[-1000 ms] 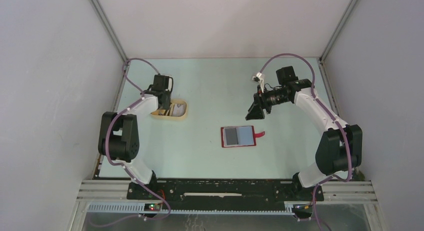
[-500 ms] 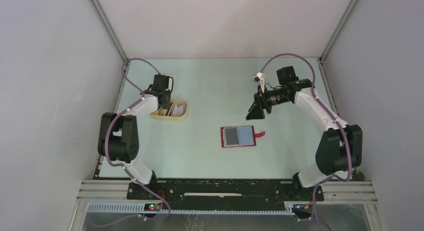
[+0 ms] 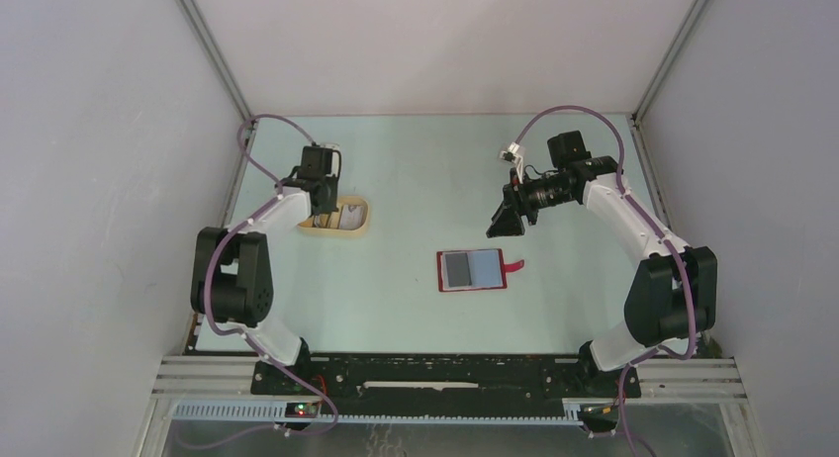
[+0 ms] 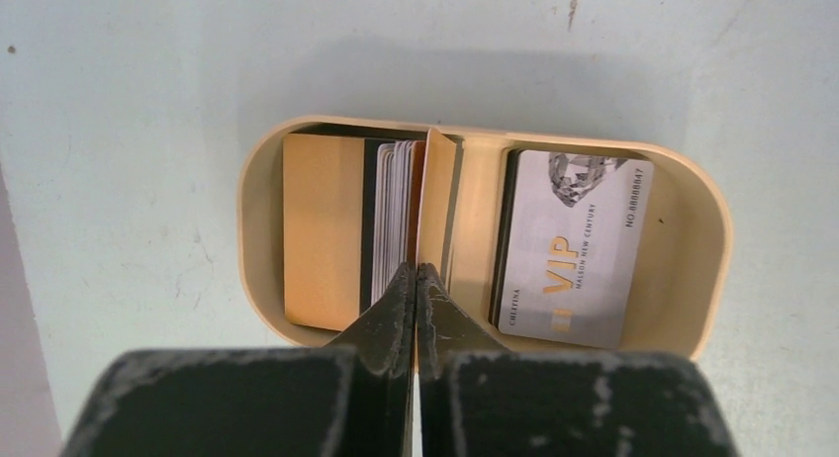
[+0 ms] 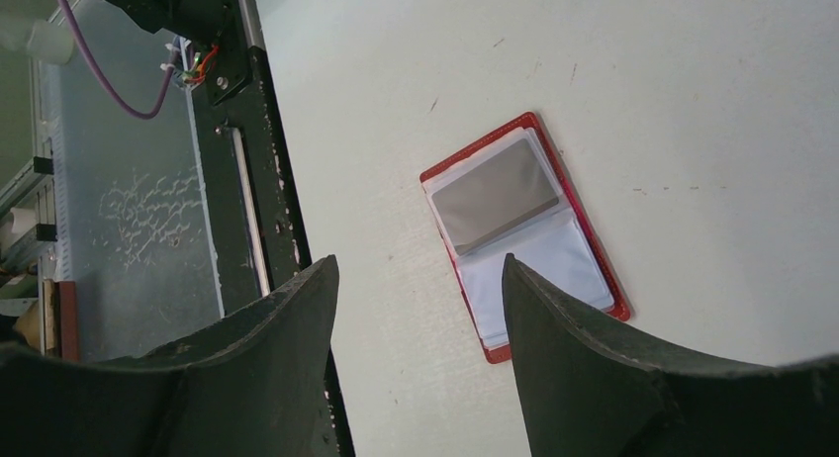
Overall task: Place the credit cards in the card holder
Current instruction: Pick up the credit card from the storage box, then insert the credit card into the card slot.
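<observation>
The red card holder [image 3: 473, 270] lies open on the table, its grey and pale-blue pockets showing, also in the right wrist view [image 5: 519, 229]. The credit cards sit in a tan oval tray [image 3: 358, 229]. A golden-brown card [image 4: 322, 229] lies flat on the left beside several cards on edge, and a grey VIP card [image 4: 574, 244] lies on the right. My left gripper [image 4: 417, 269] reaches into the tray, shut on a thin golden card [image 4: 438, 200] standing on edge. My right gripper [image 5: 420, 259] hangs open above the table, behind the holder, with nothing in it.
The tray's rim [image 4: 712, 239] rings the cards near the left wall. A black and metal rail [image 3: 445, 373] runs along the near edge. White walls close in the back and both sides.
My left gripper's jaws have closed over the tray onto the upright card's edge. The right arm and the card holder have not moved.
</observation>
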Available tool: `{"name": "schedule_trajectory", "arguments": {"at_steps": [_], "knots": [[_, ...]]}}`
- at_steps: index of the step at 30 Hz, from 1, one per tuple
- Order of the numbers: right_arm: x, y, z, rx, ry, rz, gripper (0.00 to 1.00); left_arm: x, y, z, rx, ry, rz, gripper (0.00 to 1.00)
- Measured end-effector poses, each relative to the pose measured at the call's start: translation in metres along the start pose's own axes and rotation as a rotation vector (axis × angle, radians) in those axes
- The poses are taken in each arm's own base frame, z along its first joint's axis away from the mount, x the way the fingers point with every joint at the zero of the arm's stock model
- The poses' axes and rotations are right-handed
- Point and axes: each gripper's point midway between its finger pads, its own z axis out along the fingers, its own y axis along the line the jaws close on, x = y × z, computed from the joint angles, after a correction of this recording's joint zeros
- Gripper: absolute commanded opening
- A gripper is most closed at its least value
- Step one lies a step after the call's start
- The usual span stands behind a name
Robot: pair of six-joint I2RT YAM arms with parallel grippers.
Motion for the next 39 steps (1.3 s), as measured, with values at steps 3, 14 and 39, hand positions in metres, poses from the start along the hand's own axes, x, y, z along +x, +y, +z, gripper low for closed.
{"name": "schedule_trajectory", "arguments": {"at_steps": [3,14,39], "knots": [[0.000,0.000,0.000,-0.001,0.000,-0.003,0.70,-0.003,-0.004,-0.004,0.023,-0.010,-0.015,0.00],[0.000,0.000,0.000,-0.002,0.001,-0.011,0.70,-0.023,-0.007,-0.031,0.074,-0.092,-0.080,0.00],[-0.016,0.028,0.020,-0.133,-0.056,0.056,0.68,-0.011,-0.170,-0.177,1.000,-0.477,-0.328,0.00]]}}
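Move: The left hand already pinches the orange card, upright on its long edge in the storage box. The red card holder it is bound for lies about 36 cm to the right, 15 cm back and 7 cm below. The box's middle is some 2 cm to the right at the same depth, the white VIP card about 6 cm right and the leftover card stack 3 cm left, all roughly 5 cm down. From the right hand the card holder lies around 6 cm left, 5 cm back and 17 cm below. Upward first, the left hand draws the pinched orange card out of the storage box, then swings it ever faster to the right and back towards the card holder, ending some 20 cm right, 10 cm back and 11 cm higher. On the way the wrist rolls and turns clockwise until the closed fingers point to the right. Late on, the right hand, fingers still open, shifts about 3 cm left and rises slightly above the card holder. ##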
